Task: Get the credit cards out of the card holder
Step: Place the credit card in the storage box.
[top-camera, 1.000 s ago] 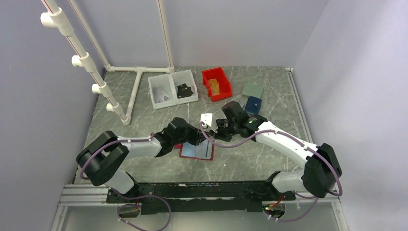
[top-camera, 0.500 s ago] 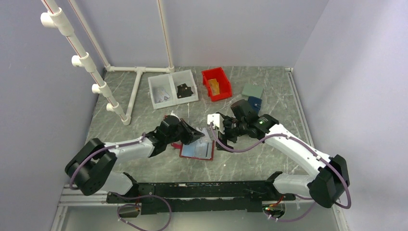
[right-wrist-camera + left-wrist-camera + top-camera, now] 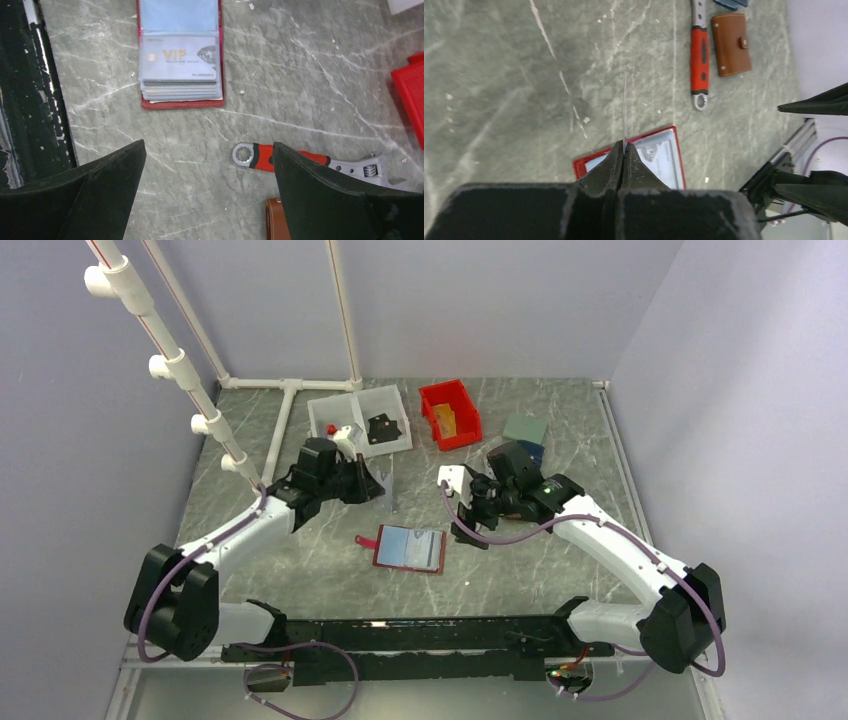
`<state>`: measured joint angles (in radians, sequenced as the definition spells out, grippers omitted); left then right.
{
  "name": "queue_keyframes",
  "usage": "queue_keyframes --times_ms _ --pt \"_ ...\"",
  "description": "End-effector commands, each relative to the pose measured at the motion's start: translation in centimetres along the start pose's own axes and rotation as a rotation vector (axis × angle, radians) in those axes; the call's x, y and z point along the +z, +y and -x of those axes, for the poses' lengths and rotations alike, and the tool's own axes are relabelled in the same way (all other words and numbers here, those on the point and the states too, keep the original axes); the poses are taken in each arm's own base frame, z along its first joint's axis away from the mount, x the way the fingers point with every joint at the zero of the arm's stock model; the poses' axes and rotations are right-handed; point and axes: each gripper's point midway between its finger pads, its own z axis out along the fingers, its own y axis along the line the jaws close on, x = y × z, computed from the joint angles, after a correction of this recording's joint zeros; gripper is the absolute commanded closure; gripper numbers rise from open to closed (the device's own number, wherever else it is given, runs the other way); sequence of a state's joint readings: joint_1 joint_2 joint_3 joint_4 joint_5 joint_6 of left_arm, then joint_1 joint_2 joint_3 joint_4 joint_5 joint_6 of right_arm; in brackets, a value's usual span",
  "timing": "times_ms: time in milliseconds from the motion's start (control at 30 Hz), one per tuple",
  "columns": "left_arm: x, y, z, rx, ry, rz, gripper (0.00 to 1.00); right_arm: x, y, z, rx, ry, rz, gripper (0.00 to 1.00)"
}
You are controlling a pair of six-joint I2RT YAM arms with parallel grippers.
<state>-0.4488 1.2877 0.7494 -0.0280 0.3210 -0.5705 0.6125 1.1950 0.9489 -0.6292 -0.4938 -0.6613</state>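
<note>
The red card holder (image 3: 410, 548) lies open and flat on the table, its pale blue-grey inside up. A grey "VIP" credit card (image 3: 180, 57) sits in its right-hand pocket, with more card edges stacked beneath it. My left gripper (image 3: 377, 483) hangs above the table behind and left of the holder, shut on a thin credit card (image 3: 625, 107) that I see edge-on, sticking out past the fingertips (image 3: 616, 155). My right gripper (image 3: 208, 145) stands open to the right of the holder, with nothing held between its fingers.
A red-handled wrench (image 3: 280, 157) and a brown wallet (image 3: 731, 44) lie right of the holder, below my right arm. At the back stand a white two-part tray (image 3: 358, 425), a red bin (image 3: 449, 413), a blue wallet (image 3: 527, 452) and a white pipe frame (image 3: 290, 390).
My left gripper has lifted away from the holder, back and to the left, with a card pinched in it. My right gripper has opened wide and drawn off the holder to the right.
</note>
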Motion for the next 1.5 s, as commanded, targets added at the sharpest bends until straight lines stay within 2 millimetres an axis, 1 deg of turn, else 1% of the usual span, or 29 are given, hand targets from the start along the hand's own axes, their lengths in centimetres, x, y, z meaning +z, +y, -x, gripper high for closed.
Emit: queue_keyframes --times_ms 0,67,133,267,367,500,667,700,833,967,1033,1167,1333,1467 --pt "-0.1 1.4 2.3 0.168 0.024 0.055 1.0 -0.6 -2.1 1.2 0.02 -0.032 -0.064 0.0" --pt "0.0 1.9 3.7 0.181 0.018 0.068 1.0 -0.5 -2.3 0.9 0.034 -0.026 -0.066 0.0" --pt "0.1 1.9 5.2 0.203 0.004 0.076 1.0 -0.4 -2.6 0.4 0.048 -0.015 -0.071 0.0" --pt "0.2 2.9 7.1 0.239 -0.002 0.114 1.0 -0.4 -3.3 -0.3 0.074 -0.001 -0.081 0.0" --pt "0.0 3.9 8.5 0.238 -0.018 0.14 1.0 -0.3 -3.8 -0.9 0.093 0.013 -0.092 0.0" --pt "-0.5 5.9 10.2 0.215 -0.038 0.165 1.0 -0.3 -4.2 -1.7 0.117 0.023 -0.092 0.0" --pt "-0.3 8.4 11.8 0.158 -0.038 0.184 1.0 -0.1 -4.5 -2.2 0.139 0.031 -0.087 0.0" --pt "-0.3 8.7 12.4 0.15 -0.044 0.184 1.0 -0.1 -4.5 -2.3 0.14 0.033 -0.087 0.0" --pt "0.1 11.1 13.5 0.085 -0.033 0.221 1.0 0.1 -4.6 -2.7 0.145 0.042 -0.085 0.0" --pt "1.0 13.1 14.8 0.019 -0.027 0.244 1.0 0.2 -4.4 -2.7 0.149 0.042 -0.074 0.0" --pt "1.9 14.1 14.9 -0.015 -0.006 0.252 1.0 0.3 -4.4 -2.7 0.15 0.041 -0.071 0.0" --pt "3.3 15.8 15.7 -0.064 0.005 0.308 1.0 0.4 -4.3 -2.7 0.153 0.039 -0.065 0.0" --pt "4.9 17.0 16.5 -0.096 -0.004 0.325 1.0 0.5 -4.0 -2.7 0.159 0.037 -0.049 0.0" --pt "5.9 18.2 17.1 -0.122 -0.005 0.359 0.96 0.6 -4.0 -2.7 0.162 0.037 -0.048 0.0"
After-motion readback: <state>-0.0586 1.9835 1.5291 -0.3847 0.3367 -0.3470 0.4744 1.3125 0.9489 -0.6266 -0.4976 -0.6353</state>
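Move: The storage box's left compartment, where the card pinched in the left fingers is taken, lies about 21 cm ahead of the left hand, 12 cm to its left and 9 cm below. The black-card compartment is 22 cm ahead and 1 cm right, the red box 23 cm ahead and 19 cm right; the card holder lies 12 cm back and 8 cm right. From the right hand, the left compartment is some 29 cm ahead and 31 cm left. The credit card, still pinched edge-on in the left fingers, travels some 20 cm forward and 13 cm left to the storage box's left compartment, rising slightly, then sinking about 6 cm over it as the wrist swings roughly 15 degrees counter-clockwise. The empty right hand, fingers wide open, eases about 5 cm forward, right and down, beside the card holder, touching nothing. ##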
